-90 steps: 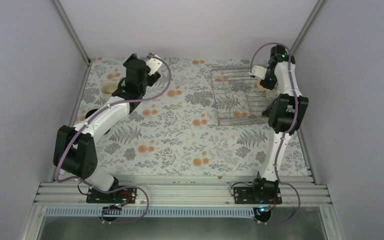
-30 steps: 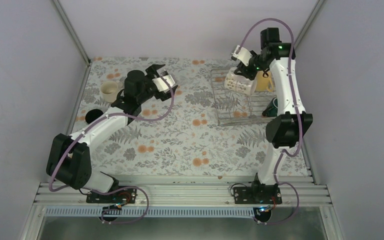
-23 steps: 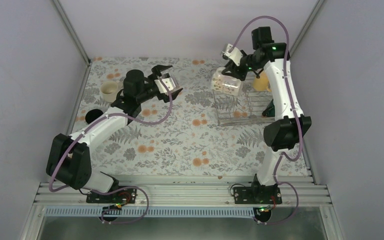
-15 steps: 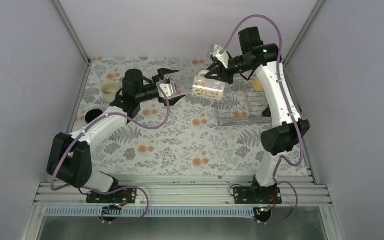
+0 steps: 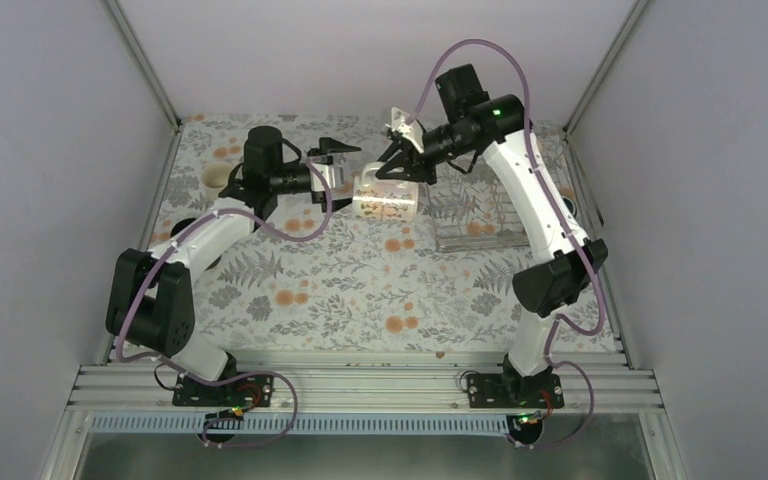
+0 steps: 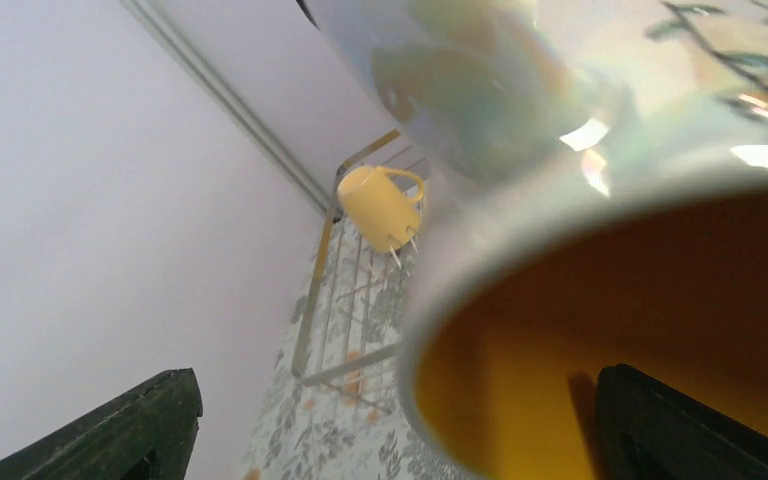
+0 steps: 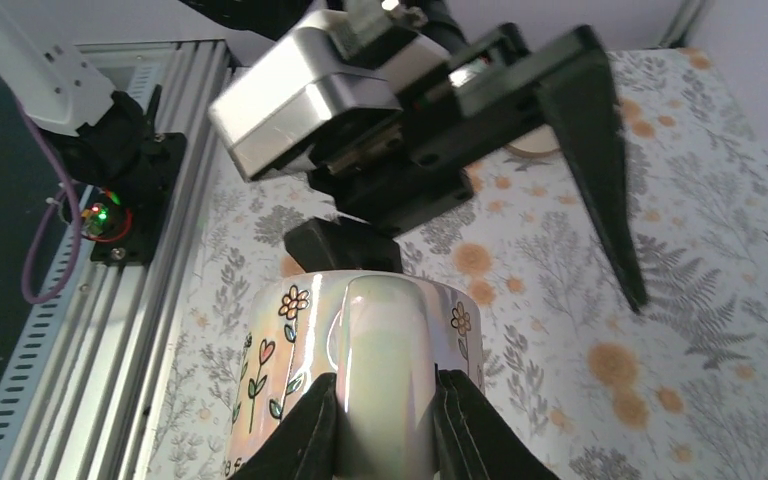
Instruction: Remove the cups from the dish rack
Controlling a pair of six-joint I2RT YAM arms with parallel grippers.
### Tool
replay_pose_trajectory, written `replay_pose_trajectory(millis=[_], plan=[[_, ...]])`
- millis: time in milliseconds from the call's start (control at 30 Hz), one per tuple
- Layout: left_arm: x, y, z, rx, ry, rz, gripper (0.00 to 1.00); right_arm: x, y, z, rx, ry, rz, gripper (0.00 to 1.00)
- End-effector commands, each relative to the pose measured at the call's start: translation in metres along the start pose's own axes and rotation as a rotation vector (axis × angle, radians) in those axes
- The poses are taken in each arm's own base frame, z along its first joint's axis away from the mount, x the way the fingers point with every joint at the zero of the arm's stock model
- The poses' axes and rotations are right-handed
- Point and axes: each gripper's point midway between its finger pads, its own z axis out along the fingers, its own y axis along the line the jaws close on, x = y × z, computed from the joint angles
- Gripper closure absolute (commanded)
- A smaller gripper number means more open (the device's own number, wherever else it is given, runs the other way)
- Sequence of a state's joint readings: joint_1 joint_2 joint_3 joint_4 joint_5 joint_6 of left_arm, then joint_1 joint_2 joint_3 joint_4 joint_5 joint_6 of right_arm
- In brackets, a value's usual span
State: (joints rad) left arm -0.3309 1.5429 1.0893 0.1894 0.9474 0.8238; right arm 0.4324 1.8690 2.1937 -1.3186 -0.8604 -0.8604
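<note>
A cream-white cup [image 5: 386, 197] with painted flowers hangs on its side over the table's middle. My right gripper [image 7: 385, 410] is shut on its handle [image 7: 385, 350]. My left gripper [image 5: 352, 170] is open at the cup's mouth. In the left wrist view one finger [image 6: 700, 425] lies inside the yellow interior [image 6: 600, 330] and the other finger [image 6: 110, 430] stands outside. The wire dish rack [image 5: 470, 205] sits at the back right, with an orange-yellow cup [image 6: 380, 205] on its tines. A pale beige cup [image 5: 215, 180] stands at the far left.
A black cup [image 5: 185, 228] sits near the left wall, partly hidden by the left arm. Side walls close the table in on the left and right. The aluminium rail [image 5: 360, 385] with both arm bases runs along the near edge.
My right arm lifted the cream-white cup out of the rack and carried it left. My left gripper swung right, still open, and now meets the cup's mouth.
</note>
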Motion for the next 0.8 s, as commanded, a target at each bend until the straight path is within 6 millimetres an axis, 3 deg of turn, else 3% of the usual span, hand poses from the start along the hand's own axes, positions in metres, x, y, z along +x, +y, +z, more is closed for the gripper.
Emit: replay_pose_trajectory(millis=[0,167,300,367,433,467,567,667,767], plan=[[-0.027,-0.012,0.001,0.14,-0.136,0.008,0.03,-0.034,0.024,0.002,-0.071,-0.103,-0.039,0.97],[-0.043,-0.028,-0.002,0.239,-0.19,-0.045,0.07,-0.039,0.026,0.01,-0.11,-0.123,-0.026,0.97],[-0.045,-0.028,-0.003,0.266,-0.174,-0.08,0.22,-0.039,0.027,0.012,-0.119,-0.131,-0.022,0.97],[-0.047,-0.031,-0.004,0.294,-0.165,-0.09,0.37,-0.04,0.027,0.012,-0.12,-0.135,-0.019,0.97],[-0.048,-0.031,-0.005,0.305,-0.158,-0.11,0.66,-0.043,0.028,0.01,-0.114,-0.137,-0.024,0.97],[-0.048,-0.032,-0.006,0.307,-0.155,-0.112,0.74,-0.044,0.028,0.009,-0.111,-0.141,-0.03,0.97],[-0.047,-0.037,-0.008,0.313,-0.151,-0.111,0.8,-0.046,0.03,0.007,-0.115,-0.147,-0.031,0.97],[-0.049,-0.038,-0.009,0.32,-0.156,-0.14,0.97,-0.042,0.029,0.011,-0.107,-0.131,-0.02,0.97],[-0.055,-0.038,-0.01,0.338,-0.178,-0.162,0.98,-0.037,0.025,0.014,-0.086,-0.108,-0.005,0.96]])
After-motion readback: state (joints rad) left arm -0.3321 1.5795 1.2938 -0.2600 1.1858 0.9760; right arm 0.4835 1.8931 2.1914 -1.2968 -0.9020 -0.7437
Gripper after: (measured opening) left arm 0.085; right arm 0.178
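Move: The mug hangs from the right fingers by its handle, mouth facing left; its middle lies about 3 cm behind and 4 cm below the right hand, neither left nor right of it. From the open left hand, the mug is about 7 cm to the right, 5 cm back and roughly level. The dish rack lies about 29 cm right, 4 cm ahead and 23 cm below the left hand; the cream cup is about 28 cm left, 6 cm ahead and 22 cm below. The mug is brought about 2 cm left and 1 cm back, towards the left gripper, then held nearly still by the right hand, which keeps its grip on the handle. The left hand goes back about 4 cm and rises a little, turning some 15 degrees clockwise, and closes from wide open to nearly shut, pinching the rim beside the handle, one finger inside the mouth. ##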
